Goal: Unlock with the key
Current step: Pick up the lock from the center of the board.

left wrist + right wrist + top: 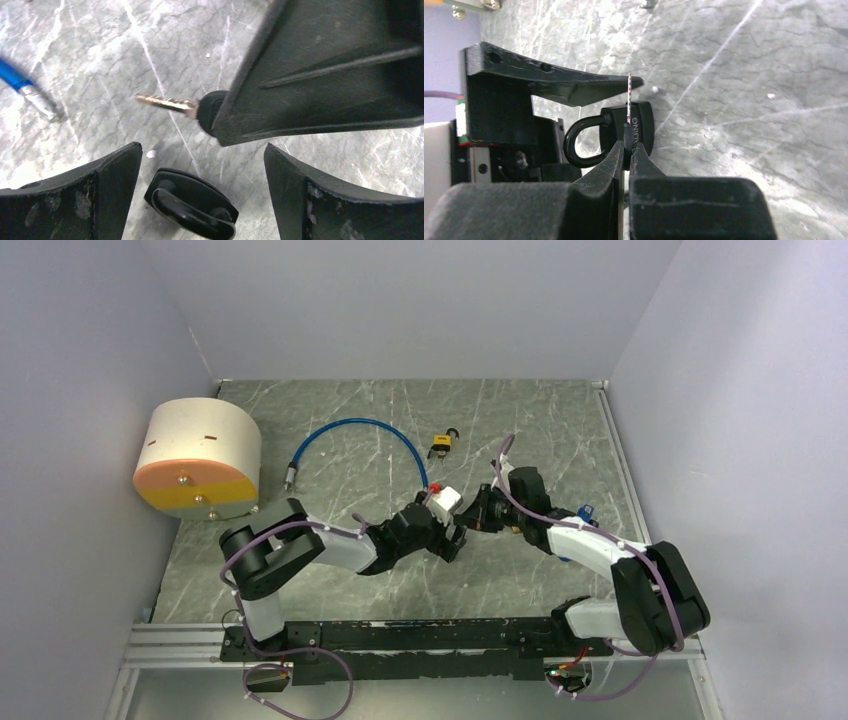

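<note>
A black padlock [192,201] lies flat on the grey marble table, shackle toward the camera, between the fingers of my left gripper [202,150]. That gripper is open wide and touches nothing. In the right wrist view the padlock [644,125] sits just beyond my right gripper [626,145], which is shut on the black head of the key [629,97]. The brass blade of the key [167,103] points left, above the table and apart from the lock. In the top view both grippers, left [455,530] and right [478,515], meet at the table's middle.
A small yellow padlock [441,445] lies further back. A blue cable [355,430] curves to its left, with its metal end [42,102] near my left gripper. A cream and yellow drum [200,460] stands at the far left. Walls close three sides.
</note>
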Tool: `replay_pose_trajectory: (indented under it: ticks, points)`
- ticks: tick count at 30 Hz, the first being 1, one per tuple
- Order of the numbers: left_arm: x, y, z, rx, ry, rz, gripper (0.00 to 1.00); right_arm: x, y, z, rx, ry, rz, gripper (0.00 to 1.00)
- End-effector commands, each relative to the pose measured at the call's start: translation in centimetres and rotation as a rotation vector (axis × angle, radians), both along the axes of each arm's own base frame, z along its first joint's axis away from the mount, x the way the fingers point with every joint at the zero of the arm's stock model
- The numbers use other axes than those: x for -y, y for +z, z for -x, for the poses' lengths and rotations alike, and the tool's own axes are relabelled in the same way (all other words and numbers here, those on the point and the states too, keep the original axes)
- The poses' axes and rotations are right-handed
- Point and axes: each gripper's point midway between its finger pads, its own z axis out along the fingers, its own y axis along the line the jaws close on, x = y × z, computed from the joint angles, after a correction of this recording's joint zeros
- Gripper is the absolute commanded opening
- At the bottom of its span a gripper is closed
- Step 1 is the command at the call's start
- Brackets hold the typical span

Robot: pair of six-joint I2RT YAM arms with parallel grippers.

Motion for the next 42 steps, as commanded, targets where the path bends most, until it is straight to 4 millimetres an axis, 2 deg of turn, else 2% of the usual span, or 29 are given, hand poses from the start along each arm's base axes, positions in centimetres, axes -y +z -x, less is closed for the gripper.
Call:
replay_pose_trajectory:
  ticks: [1, 6, 11, 13, 14, 18, 21, 26, 32, 35, 42]
  points:
    - [-0.4, 3.3, -1.4, -0.002, 0.135, 0.045, 0.94, 1.4, 1.1, -1.5, 0.026, -0.126, 0.046, 0.0]
    - [-2.0, 4.0, -1.6, -0.14, 0.309, 0.015, 0.94, 3.0, 1.4, -1.6, 0.016, -0.226, 0.083, 0.0]
    - [-0.9, 5.3, -0.8, -0.295, 0.361, 0.044, 0.94, 5.9, 1.2, -1.1, 0.0, -0.351, 0.146, 0.0]
    - [-2.5, 4.3, -0.1, -0.385, 0.449, -0.07, 0.94, 6.6, 1.4, -1.0, 0.013, -0.376, 0.152, 0.0]
    - [-2.7, 4.3, 0.1, -0.414, 0.473, -0.1, 0.94, 6.9, 1.4, -0.9, 0.014, -0.384, 0.157, 0.0]
    - [-2.8, 4.4, 1.3, -0.489, 0.537, -0.064, 0.94, 7.6, 1.1, -0.4, 0.012, -0.38, 0.177, 0.0]
    - [-2.8, 3.1, 2.3, -0.562, 0.591, -0.09, 0.93, 7.8, 0.7, -0.1, -0.001, -0.374, 0.182, 0.0]
    - [-2.5, 1.3, 3.5, -0.604, 0.668, -0.218, 0.82, 8.0, 0.3, 0.1, -0.007, -0.364, 0.178, 0.0]
    - [-2.2, 0.8, 3.0, -0.59, 0.687, -0.232, 0.55, 8.1, 0.2, 0.2, -0.004, -0.358, 0.166, 0.0]
    - [-2.2, 0.9, 2.4, -0.571, 0.691, -0.238, 0.52, 8.1, 0.2, 0.1, -0.001, -0.354, 0.163, 0.0]
    - [-2.2, 0.9, 1.1, -0.563, 0.694, -0.232, 0.53, 8.2, 0.2, 0.2, 0.006, -0.352, 0.157, 0.0]
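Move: The black lock on the board lies about 2 cm back and 2 cm to the left of the left hand, some 3 cm below it. From the left hand, the brass padlock is roughly 15 cm to the right and 2 cm ahead, the near end of the blue cable about 11 cm ahead and 5 cm left, and the yellow lock about 18 cm ahead and 2 cm left. From the right hand the black lock lies about 3 cm back, 2 cm left and 5 cm below. The black lock is what the left hand re-aims at: it rises about 6 cm, comes down as far while drawing slightly back and left, swinging counter-clockwise and tipping steeply down so its fingers, half closed from wide, straddle the lock without yet gripping. The right hand clears away some 8 cm to the right, turning clockwise, still pinching the key. ##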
